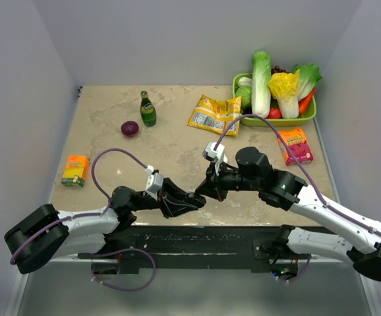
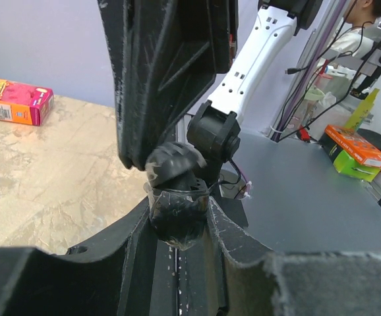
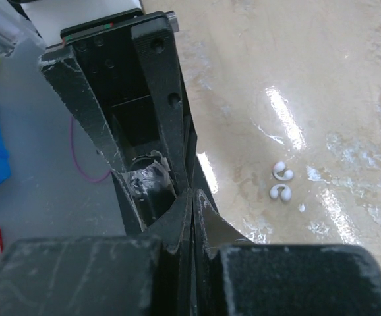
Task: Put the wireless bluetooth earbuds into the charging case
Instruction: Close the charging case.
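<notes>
Two tiny white curled earbuds (image 3: 281,182) lie side by side on the beige table, to the right of my right gripper (image 3: 194,194). That gripper is shut, its fingers pressed together with nothing between them. My left gripper (image 1: 192,201) meets it tip to tip near the table's front edge. The left fingers (image 2: 240,234) are shut on a small dark rounded case under a clear glossy cover (image 2: 177,220), which I take for the charging case (image 3: 144,183). The right gripper's tips (image 2: 167,158) rest at the top of it. In the top view the arms hide the earbuds.
A green tray (image 1: 307,121) of vegetables stands at the back right. A pink box (image 1: 296,145) and a yellow bag (image 1: 214,113) lie nearby. A green bottle (image 1: 148,109), a purple onion (image 1: 130,128) and an orange carton (image 1: 76,170) are on the left.
</notes>
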Robot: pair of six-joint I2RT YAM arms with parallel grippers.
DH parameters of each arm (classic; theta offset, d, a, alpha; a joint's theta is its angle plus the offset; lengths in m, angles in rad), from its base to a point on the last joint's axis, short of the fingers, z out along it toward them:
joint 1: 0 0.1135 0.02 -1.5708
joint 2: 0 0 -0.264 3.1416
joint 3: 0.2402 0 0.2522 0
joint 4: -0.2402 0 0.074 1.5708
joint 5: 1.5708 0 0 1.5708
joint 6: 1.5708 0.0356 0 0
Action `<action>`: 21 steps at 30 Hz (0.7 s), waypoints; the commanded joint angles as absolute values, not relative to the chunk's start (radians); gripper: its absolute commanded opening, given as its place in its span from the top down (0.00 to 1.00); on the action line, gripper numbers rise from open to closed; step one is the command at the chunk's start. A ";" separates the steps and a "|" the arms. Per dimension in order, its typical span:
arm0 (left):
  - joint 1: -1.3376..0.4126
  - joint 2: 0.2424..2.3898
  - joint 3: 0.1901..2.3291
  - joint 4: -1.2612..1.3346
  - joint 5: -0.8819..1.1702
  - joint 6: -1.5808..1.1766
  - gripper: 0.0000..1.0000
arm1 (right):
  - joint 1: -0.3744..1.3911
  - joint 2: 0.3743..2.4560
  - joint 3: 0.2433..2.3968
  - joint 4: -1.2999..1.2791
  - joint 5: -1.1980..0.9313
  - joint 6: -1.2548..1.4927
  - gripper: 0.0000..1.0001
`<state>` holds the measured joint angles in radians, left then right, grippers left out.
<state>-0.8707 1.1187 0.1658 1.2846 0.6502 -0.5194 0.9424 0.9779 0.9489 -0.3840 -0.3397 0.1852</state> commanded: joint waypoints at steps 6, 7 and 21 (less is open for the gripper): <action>-0.868 1.132 0.175 1.861 0.632 -0.492 1.00 | 0.945 0.938 0.971 -0.371 -0.356 0.163 1.00; -0.868 1.137 0.172 1.861 0.626 -0.492 1.00 | 0.945 0.919 0.968 -0.367 -0.227 0.196 1.00; -0.784 1.322 0.504 0.882 -0.035 -0.575 1.00 | 0.945 0.821 0.744 -0.242 0.270 0.328 0.62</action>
<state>-0.8429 1.2285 0.4034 1.0760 0.1814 -0.5259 0.9440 0.7635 0.7612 -0.2619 0.2039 0.2977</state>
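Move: The charging case is already in the left gripper's fingers, about 2 cm to the right of its hand point. From the right hand, whose shut fingertips are at the lid, the case lies about 2 cm back, 1 cm left and 2 cm below. The two white earbuds lie on the table about 5 cm ahead of the left hand, 1 cm left and 12 cm below; the white oval case lies roughly 18 cm ahead of it, 9 cm right and 12 cm below. Ease the shut right fingertips back about 1 cm against the lid while the left gripper holds the charging case steady. Then bring the right gripper off, forward and to its right, swinging clockwise and opening to about a third. As it clears, carry the case some 12 cm forward and a little up, turning the left gripper counter-clockwise nearly 30 degrees, still gripping. ##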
